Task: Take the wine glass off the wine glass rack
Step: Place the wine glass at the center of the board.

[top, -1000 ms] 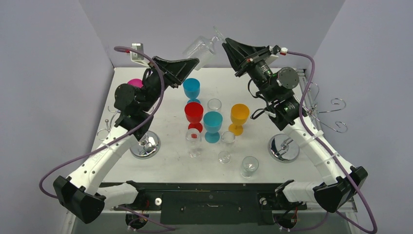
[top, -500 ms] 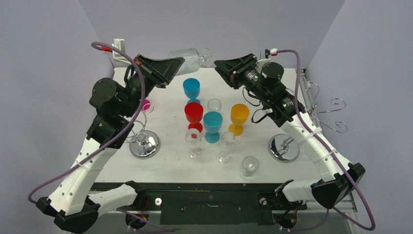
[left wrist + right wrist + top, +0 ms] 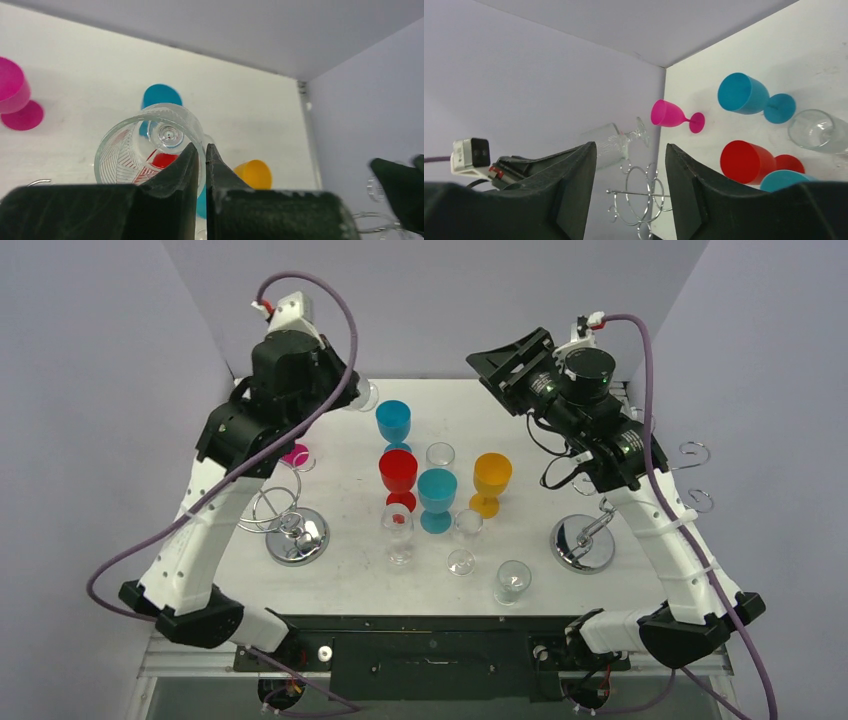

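The clear patterned wine glass [image 3: 150, 150] hangs in the air over the back left of the table, its foot [image 3: 364, 395] showing beside the left wrist in the top view. My left gripper [image 3: 201, 147] is shut on the glass's rim, one finger inside the bowl and one outside. From the right wrist the same glass [image 3: 611, 142] is seen tilted, stem to the right. My right gripper [image 3: 630, 150] stands open and empty, raised at the back right [image 3: 490, 365], apart from the glass. The wire wine glass rack [image 3: 280, 510] stands under the left arm.
Coloured glasses stand mid-table: blue [image 3: 393, 422], red [image 3: 398, 472], teal [image 3: 436, 490], orange [image 3: 491, 478], with pink [image 3: 295, 453] at the left. Clear glasses [image 3: 466, 535] stand among and in front of them. A second wire rack [image 3: 585, 540] stands at the right.
The right gripper opened, let go of the glass and moved lower. The left arm came down and swung the glass left, over the table's back left.
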Available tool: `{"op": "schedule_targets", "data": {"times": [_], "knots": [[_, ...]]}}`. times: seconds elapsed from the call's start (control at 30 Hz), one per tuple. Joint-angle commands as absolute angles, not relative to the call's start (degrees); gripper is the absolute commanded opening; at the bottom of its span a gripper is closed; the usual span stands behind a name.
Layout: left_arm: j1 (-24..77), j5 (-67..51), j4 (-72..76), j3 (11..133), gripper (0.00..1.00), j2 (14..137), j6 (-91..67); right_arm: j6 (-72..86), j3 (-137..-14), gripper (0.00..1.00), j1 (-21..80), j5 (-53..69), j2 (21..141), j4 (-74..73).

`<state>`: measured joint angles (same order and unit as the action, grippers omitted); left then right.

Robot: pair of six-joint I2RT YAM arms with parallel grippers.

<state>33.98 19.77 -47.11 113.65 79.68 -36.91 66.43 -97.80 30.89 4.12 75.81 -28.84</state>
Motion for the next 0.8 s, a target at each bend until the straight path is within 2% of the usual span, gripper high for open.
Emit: {"op": "schedule_targets", "data": {"times": [0.0,0.2,0.43,0.77], "knots": [[36.2,27.6,-62.4,121.4,0.00,85.8,-30.6,58.5,-100.6,0.50,30.1,2.1,76.2,-35.9],[39.1,33.7,-66.1,116.9,0.00,88.9,-29.3,55.9,-99.3,0.51,29.1,2.9,75.1,-37.0],[38.1,32.9,-61.1,110.1,0.00,93.4,-29.3,54.1,-97.9,0.52,28.3,2.9,73.0,-38.0],[31.7,27.2,-51.6,104.1,0.00,101.2,-30.1,52.4,-96.7,0.53,27.0,2.9,70.1,-39.3]]}}
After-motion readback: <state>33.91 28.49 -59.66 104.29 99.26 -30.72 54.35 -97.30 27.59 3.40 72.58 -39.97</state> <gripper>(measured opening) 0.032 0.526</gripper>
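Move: Below the left hand, about 47 cm down, the free patch of board for the held clear wine glass lies some 8 cm ahead and 6 cm to the left. The red glass stands about 4 cm ahead of that hand and 3 cm right, the far blue glass 18 cm ahead and 2 cm right, and the left rack's round foot 6 cm back and 20 cm left. From the right hand the patch is roughly 9 cm ahead, 23 cm left. Lowering the clear wine glass by its pinched rim, the left hand sinks about 23 cm towards the open board between the left rack's foot and the red glass, easing forward only late. It tips down and rolls left side up, some 30 degrees each, fingers keeping their hold. The empty right hand, still open, drifts about 4 cm right and down, rolling slightly left side down. ##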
